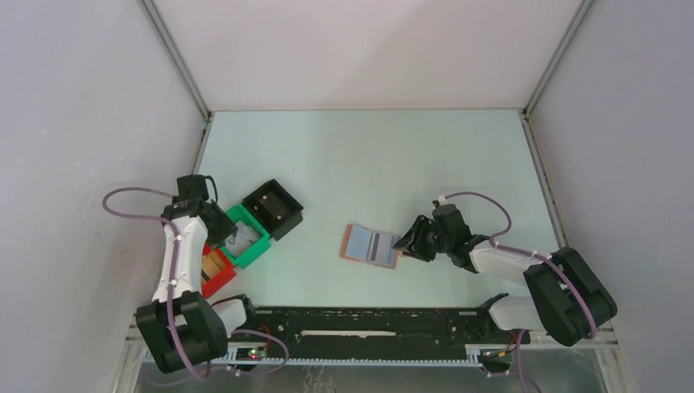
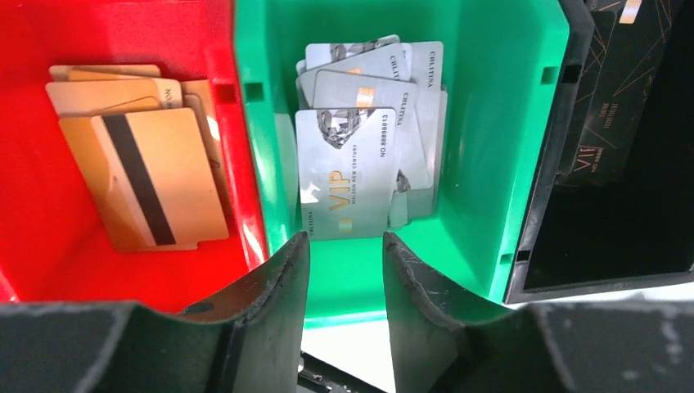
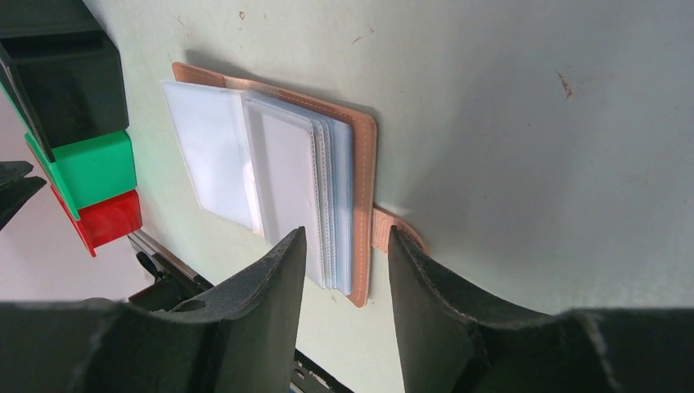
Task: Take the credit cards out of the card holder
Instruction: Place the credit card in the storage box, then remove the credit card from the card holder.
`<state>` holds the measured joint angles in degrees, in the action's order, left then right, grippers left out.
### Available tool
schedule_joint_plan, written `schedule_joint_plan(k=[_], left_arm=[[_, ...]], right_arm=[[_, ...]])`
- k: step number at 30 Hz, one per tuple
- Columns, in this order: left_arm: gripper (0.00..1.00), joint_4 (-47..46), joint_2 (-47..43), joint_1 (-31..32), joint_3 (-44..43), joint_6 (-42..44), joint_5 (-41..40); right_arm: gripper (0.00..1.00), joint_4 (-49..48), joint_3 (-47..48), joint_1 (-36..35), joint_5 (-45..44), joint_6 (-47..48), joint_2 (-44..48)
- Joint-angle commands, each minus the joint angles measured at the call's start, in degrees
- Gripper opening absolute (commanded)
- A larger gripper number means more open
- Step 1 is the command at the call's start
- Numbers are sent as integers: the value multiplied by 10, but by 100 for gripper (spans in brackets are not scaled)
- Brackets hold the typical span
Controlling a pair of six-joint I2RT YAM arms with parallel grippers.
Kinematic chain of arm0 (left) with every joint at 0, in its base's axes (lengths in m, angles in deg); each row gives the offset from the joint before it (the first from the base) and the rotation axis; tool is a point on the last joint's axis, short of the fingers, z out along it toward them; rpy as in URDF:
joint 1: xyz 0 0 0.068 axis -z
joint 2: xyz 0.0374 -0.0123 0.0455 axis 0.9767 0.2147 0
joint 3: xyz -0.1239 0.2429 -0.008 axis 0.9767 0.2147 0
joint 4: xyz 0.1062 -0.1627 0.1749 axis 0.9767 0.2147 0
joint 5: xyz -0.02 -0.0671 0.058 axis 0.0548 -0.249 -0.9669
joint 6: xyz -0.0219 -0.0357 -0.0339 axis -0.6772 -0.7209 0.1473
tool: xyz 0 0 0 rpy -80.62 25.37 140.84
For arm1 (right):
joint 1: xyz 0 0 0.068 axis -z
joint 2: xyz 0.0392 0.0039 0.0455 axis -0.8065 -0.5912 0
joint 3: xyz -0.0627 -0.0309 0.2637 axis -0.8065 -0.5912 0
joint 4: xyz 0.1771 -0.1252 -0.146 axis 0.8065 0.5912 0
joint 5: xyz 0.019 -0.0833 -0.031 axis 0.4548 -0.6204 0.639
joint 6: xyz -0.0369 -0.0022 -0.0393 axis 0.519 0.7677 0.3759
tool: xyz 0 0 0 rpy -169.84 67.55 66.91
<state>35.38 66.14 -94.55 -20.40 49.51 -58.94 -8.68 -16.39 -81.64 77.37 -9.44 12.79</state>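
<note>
The tan card holder [image 1: 370, 246] lies open on the table, its clear sleeves [image 3: 278, 164] fanned out and its closing tab [image 3: 391, 228] sticking out at one edge. Whether the sleeves hold cards I cannot tell. My right gripper [image 3: 345, 236] hovers open at the holder's tab edge [image 1: 403, 242], holding nothing. My left gripper [image 2: 344, 239] stands open and empty over the green bin [image 2: 491, 139], also seen in the top view [image 1: 223, 228]. Several silver credit cards [image 2: 348, 168] lie in that bin.
A red bin [image 2: 49, 237] holds several gold cards [image 2: 143, 176], and a black bin [image 2: 556, 246] holds black cards [image 2: 606, 123]. The three bins sit in a row at the left [image 1: 245, 237]. White walls enclose the table.
</note>
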Motion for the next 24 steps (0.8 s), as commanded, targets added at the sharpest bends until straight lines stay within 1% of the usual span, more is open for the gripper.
schedule_joint_plan(k=[1, 3, 5, 7, 9, 11, 13, 15, 17, 20, 24], left_arm=[[44, 34, -53, -7, -34, -8, -27], [44, 38, -80, -6, -47, -9, -15], [44, 29, -109, -4, -51, -7, 24], [44, 15, -133, 11, -52, -9, 64], [45, 6, -144, 64, -57, -19, 75], [47, -4, -137, 139, -67, -36, 74], [48, -23, -114, 230, -78, -51, 82], [48, -69, -85, 307, -76, -68, 116], [48, -124, -50, 369, -66, -91, 151], [48, -180, 2, 440, -65, -120, 170], [47, -262, 80, 500, -70, -146, 219]], right_arm=[[51, 5, 7, 2, -6, 14, 9], [51, 6, 7, 2, -6, 12, 13], [51, 8, 7, 2, -7, 13, 19], [51, 9, 7, 2, -9, 13, 28], [51, 9, 7, 2, -9, 12, 38], [50, 7, 8, 1, -7, 14, 44], [51, 8, 11, 2, -7, 15, 45], [50, 4, 12, 1, -4, 9, 42], [50, -6, 12, -3, 4, 2, 35], [50, -17, 17, -14, 9, -3, 24], [50, -22, 35, -26, 19, -10, -2]])
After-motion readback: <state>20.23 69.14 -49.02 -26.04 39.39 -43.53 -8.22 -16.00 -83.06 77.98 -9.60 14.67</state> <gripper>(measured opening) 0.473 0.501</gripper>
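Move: The card holder lies about 35 cm to the left hand's right, roughly 1 cm farther out and 9 cm below it. The green box with the silver cards is just under that hand, some 3 cm right and 1 cm ahead. The black box sits about 11 cm right and 8 cm out, the red box about 2 cm left and 6 cm back, all some 6 cm lower. From the right hand, the holder is about 7 cm left, 1 cm ahead and 2 cm below. Empty and touching nothing, the left hand heads back towards the card holder: it first climbs about 8 cm out of the green box's area, then sweeps fast to the right, some 26 cm in all, sinking a little at the end. Meanwhile the wrist swings around 45 degrees clockwise, and the fingers stay about half open. ##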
